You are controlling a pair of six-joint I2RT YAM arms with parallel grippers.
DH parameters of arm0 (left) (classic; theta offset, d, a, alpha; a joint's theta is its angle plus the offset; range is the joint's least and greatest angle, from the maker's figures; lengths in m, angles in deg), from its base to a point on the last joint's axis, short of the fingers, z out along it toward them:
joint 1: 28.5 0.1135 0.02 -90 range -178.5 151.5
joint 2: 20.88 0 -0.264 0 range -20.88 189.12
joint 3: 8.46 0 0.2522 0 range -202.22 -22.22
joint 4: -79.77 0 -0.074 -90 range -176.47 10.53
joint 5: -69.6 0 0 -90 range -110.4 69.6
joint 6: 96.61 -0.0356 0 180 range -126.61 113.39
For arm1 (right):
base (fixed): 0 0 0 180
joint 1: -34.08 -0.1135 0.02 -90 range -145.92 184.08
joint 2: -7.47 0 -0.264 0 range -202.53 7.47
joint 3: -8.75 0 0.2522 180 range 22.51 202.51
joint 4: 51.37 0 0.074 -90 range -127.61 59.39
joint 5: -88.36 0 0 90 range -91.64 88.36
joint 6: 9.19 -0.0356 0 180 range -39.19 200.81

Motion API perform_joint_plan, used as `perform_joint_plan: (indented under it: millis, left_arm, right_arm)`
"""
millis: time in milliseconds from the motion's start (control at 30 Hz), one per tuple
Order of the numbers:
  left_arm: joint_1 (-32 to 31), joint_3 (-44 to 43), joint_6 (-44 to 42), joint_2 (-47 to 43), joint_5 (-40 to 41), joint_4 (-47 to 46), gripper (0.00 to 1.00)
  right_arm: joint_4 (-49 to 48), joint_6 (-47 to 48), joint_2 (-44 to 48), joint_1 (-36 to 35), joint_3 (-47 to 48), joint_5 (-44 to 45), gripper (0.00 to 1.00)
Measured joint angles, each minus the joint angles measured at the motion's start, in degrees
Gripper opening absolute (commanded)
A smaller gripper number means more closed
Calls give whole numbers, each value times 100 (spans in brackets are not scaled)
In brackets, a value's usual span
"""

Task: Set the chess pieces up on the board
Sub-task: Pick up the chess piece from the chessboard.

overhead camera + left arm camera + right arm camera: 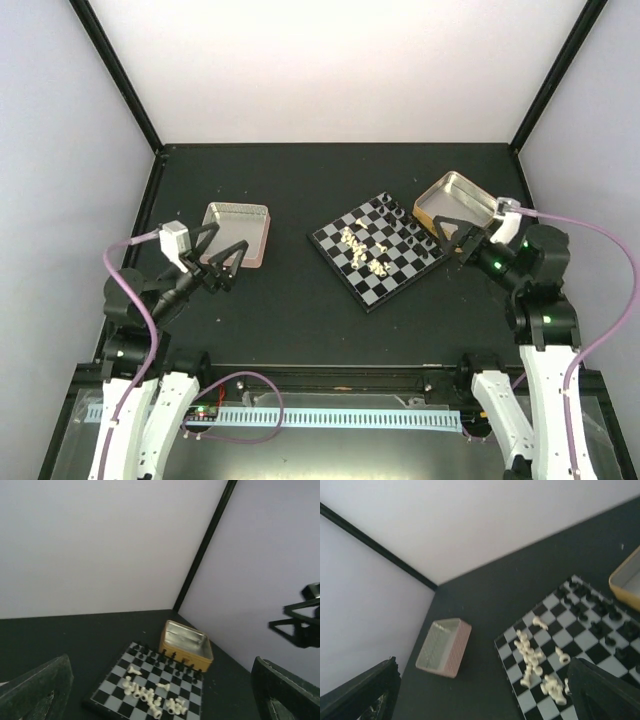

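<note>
The board [372,290] lies turned diagonally at the table's middle right. Cream-white chess pieces [362,248] lie tumbled in a loose heap on its middle squares. Black chess pieces [408,218] stand in rows along the edge nearest the gold tin. My left gripper [232,265] hovers open, left of the board, holding nothing. My right gripper [447,238] hovers open at the board's right corner, also holding nothing. In the left wrist view, the board [107,692] and white heap [150,696] show between my open fingers [40,690]. The right wrist view shows the board [555,600] and white pieces [532,657].
An open gold tin [455,200] stands just behind the board's right corner, close to my right gripper. A pinkish open tin [237,232] sits under and behind my left gripper, also seen as the pinkish tin [444,646]. Walls enclose the dark table on three sides.
</note>
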State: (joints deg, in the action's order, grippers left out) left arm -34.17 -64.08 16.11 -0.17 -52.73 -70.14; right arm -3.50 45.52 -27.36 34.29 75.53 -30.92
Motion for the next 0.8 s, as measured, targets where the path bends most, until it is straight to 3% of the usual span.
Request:
perform_joint_plan:
  millis: [233,400,567,800]
  left_arm:
    - [2,887,710,341,-450,-1036,99]
    - [4,857,890,1331,-822,-1541,99]
    - [-85,638,892,2236,-1082,-1707,99]
    - [-415,525,706,2889,-1095,-1703,99]
  right_arm:
    - [7,326,-669,0,-634,-389,88]
    - [-236,326,-1178,-326,-964,-219,82]
    - [-570,168,-2247,-1034,-817,214,80]
    - [-734,179,-3853,-2100,35,872,60]
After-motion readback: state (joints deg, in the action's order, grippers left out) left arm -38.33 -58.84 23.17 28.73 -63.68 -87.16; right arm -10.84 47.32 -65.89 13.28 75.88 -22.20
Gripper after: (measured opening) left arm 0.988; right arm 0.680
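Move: The heap of white pieces lies on the board roughly 9 cm ahead of the right hand, 15 cm to its left and 31 cm below; the nearer white group is some 4 cm ahead and 10 cm left, the lone white piece 9 cm ahead and 9 cm left, at the same depth. The gold tin stands about 21 cm ahead and 9 cm right, 30 cm down. From the left hand the heap is about 14 cm ahead, 23 cm right, 34 cm below. Towards the white pieces lying on the board the right hand comes down fast, about 17 cm, then swings left and forward over the board; its fingers tip down some 30 degrees and close by about a quarter, still well open and touching nothing. The left hand, open, sinks while reaching forward and rightward, tipping downward and turning clockwise. ##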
